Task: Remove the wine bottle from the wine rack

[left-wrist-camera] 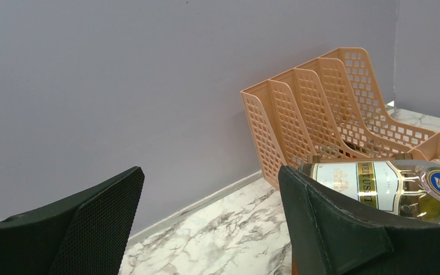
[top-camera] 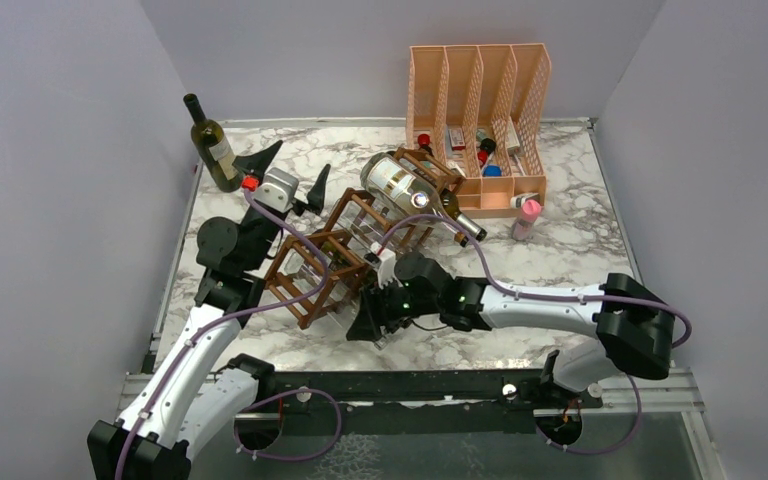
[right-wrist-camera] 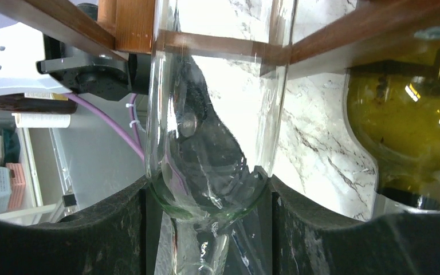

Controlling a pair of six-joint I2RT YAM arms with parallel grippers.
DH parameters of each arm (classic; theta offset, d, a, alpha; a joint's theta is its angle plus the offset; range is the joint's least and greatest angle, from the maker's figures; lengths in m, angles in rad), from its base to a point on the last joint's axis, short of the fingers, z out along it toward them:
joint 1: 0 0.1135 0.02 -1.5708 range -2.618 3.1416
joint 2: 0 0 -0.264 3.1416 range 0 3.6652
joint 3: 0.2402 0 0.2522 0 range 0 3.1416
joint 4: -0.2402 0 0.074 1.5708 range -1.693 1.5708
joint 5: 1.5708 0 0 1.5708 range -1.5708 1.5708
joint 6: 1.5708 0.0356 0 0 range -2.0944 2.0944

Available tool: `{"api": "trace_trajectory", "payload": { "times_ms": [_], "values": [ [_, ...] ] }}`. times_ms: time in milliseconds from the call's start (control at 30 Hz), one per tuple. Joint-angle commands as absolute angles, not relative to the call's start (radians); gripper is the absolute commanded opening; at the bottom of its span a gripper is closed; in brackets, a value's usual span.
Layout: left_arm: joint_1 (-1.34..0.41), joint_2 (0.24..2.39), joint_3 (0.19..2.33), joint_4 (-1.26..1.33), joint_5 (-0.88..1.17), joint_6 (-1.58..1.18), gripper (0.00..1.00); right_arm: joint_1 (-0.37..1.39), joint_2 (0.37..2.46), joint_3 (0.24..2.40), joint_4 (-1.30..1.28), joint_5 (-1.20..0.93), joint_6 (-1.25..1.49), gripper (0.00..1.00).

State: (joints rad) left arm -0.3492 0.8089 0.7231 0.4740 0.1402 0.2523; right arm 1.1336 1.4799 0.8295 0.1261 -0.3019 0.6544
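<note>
The brown wooden wine rack lies skewed across the middle of the marble table. A clear glass wine bottle runs through one of its near cells, under a wooden stick. My right gripper is at the rack's near end, shut on this bottle with both pads against its shoulder. A large bottle with a gold and white label rests on the rack's far end. My left gripper hangs open and empty behind the rack's left end.
A peach mesh file organiser holding small bottles stands at the back right. A green bottle stands upright at the far left near the wall. A small pink-capped bottle sits by the organiser. An olive-green bottle lies beside the clear one.
</note>
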Motion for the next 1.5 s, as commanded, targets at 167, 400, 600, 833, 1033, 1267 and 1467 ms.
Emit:
{"api": "trace_trajectory", "payload": {
  "times_ms": [167,400,600,833,1033,1267,1467],
  "values": [
    [-0.357,0.819,0.706,0.505,0.123,0.257,0.93,1.139,1.412,0.795,0.105,-0.309,0.628,0.26],
    [-0.359,0.819,0.704,0.505,0.118,0.264,0.93,1.138,1.307,0.769,-0.003,-0.281,0.598,0.10],
    [-0.360,0.819,0.703,0.504,0.118,0.268,0.93,1.139,1.214,0.730,-0.083,-0.276,0.577,0.01],
    [-0.361,0.821,0.700,0.503,0.119,0.272,0.93,1.138,1.098,0.717,-0.169,-0.265,0.580,0.01],
    [-0.363,0.817,0.697,0.503,0.104,0.284,0.93,1.139,0.996,0.716,-0.253,-0.244,0.591,0.01],
    [-0.364,0.816,0.694,0.503,0.107,0.291,0.93,1.138,0.930,0.766,-0.428,-0.218,0.593,0.01],
    [-0.371,0.811,0.701,0.502,0.138,0.264,0.94,1.140,0.863,0.844,-0.671,-0.171,0.584,0.01]
  ]
}}
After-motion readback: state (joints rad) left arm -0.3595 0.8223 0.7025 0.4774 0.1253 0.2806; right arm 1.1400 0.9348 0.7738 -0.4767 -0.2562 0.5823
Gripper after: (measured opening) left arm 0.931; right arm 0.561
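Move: The right hand already grips the clear wine bottle by its shoulder; the bottle's middle lies roughly 5 cm ahead of this hand, 7 cm left and 3 cm above, still in the rack. The near rack section is centred about 8 cm ahead and 9 cm left, the green bottle some 7 cm straight ahead and slightly lower. From the idle left hand the clear bottle's middle is about 16 cm back, 2 cm right and 24 cm below. Fingers keep their pinch on the clear bottle's shoulder as the right hand draws it neck-first out of the rack: slowly at first, then steadily right about 12 cm, coming back and rising some 4 to 5 cm each. It passes on the near side of the green bottle, and the fingertips tip down a few degrees late in the pull. ##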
